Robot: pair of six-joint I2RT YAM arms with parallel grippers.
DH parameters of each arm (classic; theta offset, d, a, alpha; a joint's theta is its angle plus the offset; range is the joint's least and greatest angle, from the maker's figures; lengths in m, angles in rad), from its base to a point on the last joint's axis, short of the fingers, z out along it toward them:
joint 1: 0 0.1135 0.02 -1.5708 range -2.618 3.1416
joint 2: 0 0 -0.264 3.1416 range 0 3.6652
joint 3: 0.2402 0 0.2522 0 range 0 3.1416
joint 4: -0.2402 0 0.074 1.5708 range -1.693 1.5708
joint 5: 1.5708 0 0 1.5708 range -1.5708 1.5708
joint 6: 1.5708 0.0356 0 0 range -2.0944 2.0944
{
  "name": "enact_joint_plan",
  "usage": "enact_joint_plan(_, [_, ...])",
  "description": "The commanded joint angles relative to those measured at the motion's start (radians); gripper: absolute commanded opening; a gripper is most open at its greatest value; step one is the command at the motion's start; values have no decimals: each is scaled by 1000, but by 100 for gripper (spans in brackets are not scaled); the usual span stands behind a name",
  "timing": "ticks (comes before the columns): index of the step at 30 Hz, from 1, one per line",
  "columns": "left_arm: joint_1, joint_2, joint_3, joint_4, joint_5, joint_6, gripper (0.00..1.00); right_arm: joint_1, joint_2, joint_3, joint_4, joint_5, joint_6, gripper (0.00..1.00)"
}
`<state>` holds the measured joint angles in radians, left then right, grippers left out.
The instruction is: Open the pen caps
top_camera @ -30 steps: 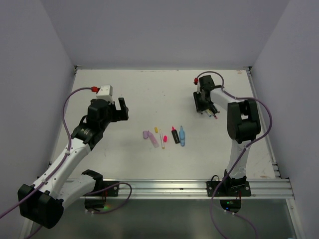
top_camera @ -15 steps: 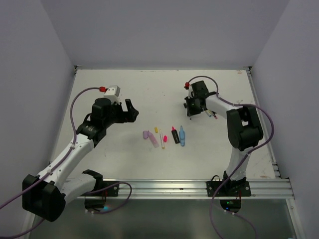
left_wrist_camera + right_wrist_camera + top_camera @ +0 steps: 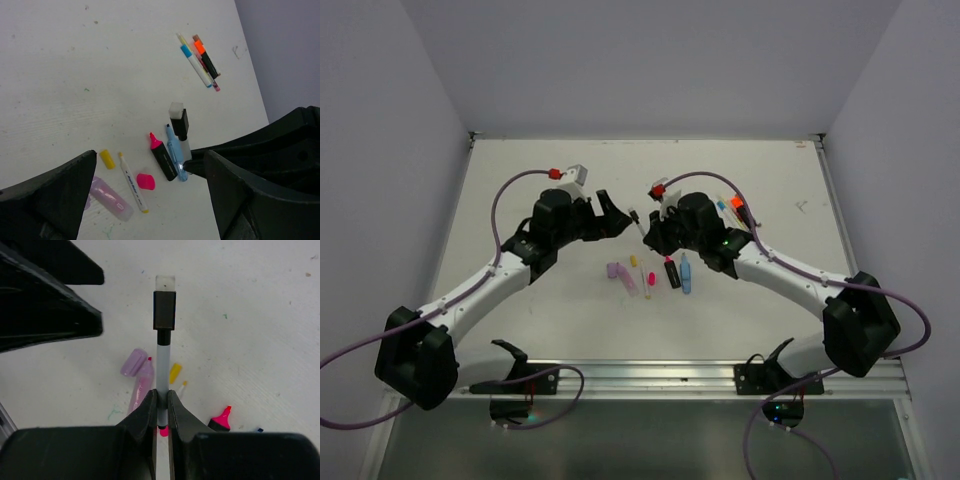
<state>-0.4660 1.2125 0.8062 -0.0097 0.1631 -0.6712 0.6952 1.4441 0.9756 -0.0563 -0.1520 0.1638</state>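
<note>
My right gripper (image 3: 161, 402) is shut on a thin grey pen (image 3: 164, 347) and holds it above the table, black cap (image 3: 164, 310) pointing away from me. In the top view that cap (image 3: 635, 215) points at my left gripper (image 3: 613, 214), which stands open just left of it. From the left wrist, the held pen (image 3: 180, 125) hangs ahead of my open left gripper (image 3: 150, 156), untouched. Below lie loose caps: lilac (image 3: 132, 362), yellow (image 3: 106, 158), pink (image 3: 146, 181). Beside them are an uncapped lilac highlighter (image 3: 110, 197), a thin white pen (image 3: 131, 182), a pink-tipped black highlighter (image 3: 162, 157) and a blue pen (image 3: 175, 157).
A small bunch of capped pens (image 3: 200, 60), one blue-capped and one orange-capped, lies at the back right of the white table (image 3: 520, 190). Grey walls close the table in on three sides. Both arms meet over the middle, above the row of opened pens (image 3: 650, 272).
My right gripper shut on the grey pen at the back-right bunch and carried it left to the middle. My left arm swung right toward it, staying open.
</note>
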Motion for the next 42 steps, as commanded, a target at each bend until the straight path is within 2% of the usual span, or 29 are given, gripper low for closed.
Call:
enact_joint_plan(1, [-42, 30, 65, 80, -48, -59, 90, 36, -47, -34, 136, 17, 29, 0])
enact_joint_plan(10, [-85, 68, 67, 134, -83, -94, 71, 81, -47, -40, 162, 34, 22, 0])
enact_joint_plan(16, [-92, 84, 65, 137, -112, -97, 53, 92, -47, -38, 167, 42, 16, 0])
enact_joint_plan(19, [-94, 84, 59, 148, -117, -97, 39, 96, -47, -43, 171, 40, 13, 0])
enact_joint_plan(20, [-94, 84, 59, 149, -119, -97, 30, 96, -47, -46, 173, 37, 13, 0])
enact_joint_plan(22, [-94, 82, 56, 157, -120, -97, 22, 98, -47, -52, 187, 31, 13, 0])
enact_joint_plan(23, [-94, 79, 51, 160, -119, -96, 13, 98, -50, -64, 196, 19, 19, 0])
enact_joint_plan(25, [-95, 68, 41, 174, -116, -94, 6, 98, -54, -75, 226, 8, 28, 0])
enact_joint_plan(26, [-95, 62, 37, 177, -114, -90, 0, 98, -57, -89, 237, 5, 40, 7])
enact_joint_plan(28, [-94, 47, 24, 183, -106, -85, 0, 98, -65, -104, 268, 3, 52, 18])
enact_joint_plan(29, [-94, 39, 19, 186, -105, -85, 0, 98, -68, -107, 274, 8, 55, 27])
enact_joint_plan(32, [-95, 13, 1, 194, -100, -82, 0, 98, -74, -109, 291, 26, 59, 35])
enact_joint_plan(37, [-95, -14, -15, 191, -96, -77, 0, 98, -59, -88, 302, 26, 49, 42])
enact_joint_plan(42, [-95, -22, -21, 198, -97, -76, 0, 99, -30, -69, 312, 11, 49, 43])
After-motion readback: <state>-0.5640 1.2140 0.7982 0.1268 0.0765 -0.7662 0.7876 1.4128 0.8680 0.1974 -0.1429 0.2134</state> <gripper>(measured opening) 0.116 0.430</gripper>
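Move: The right hand already holds the white pen by its lower barrel, black cap uppermost. That cap is about 5 cm to the right of the open left hand, some 2 cm ahead and level; from the right hand it is roughly 4 cm ahead, 3 cm left and 4 cm above. On the table, 18 cm below the left hand, the yellow cap lies about 6 cm right and 2 cm back, and the pink cap 11 cm right and 7 cm back. The left fingers shut on the black cap and pinch it after the left hand slides some 4 cm right, while the right hand carries the pen about 4 cm left and back, rising slightly, to meet them. The right fingers then part not quite halfway, letting go of the barrel, and the left hand, still gripping, rises about 2 cm. ##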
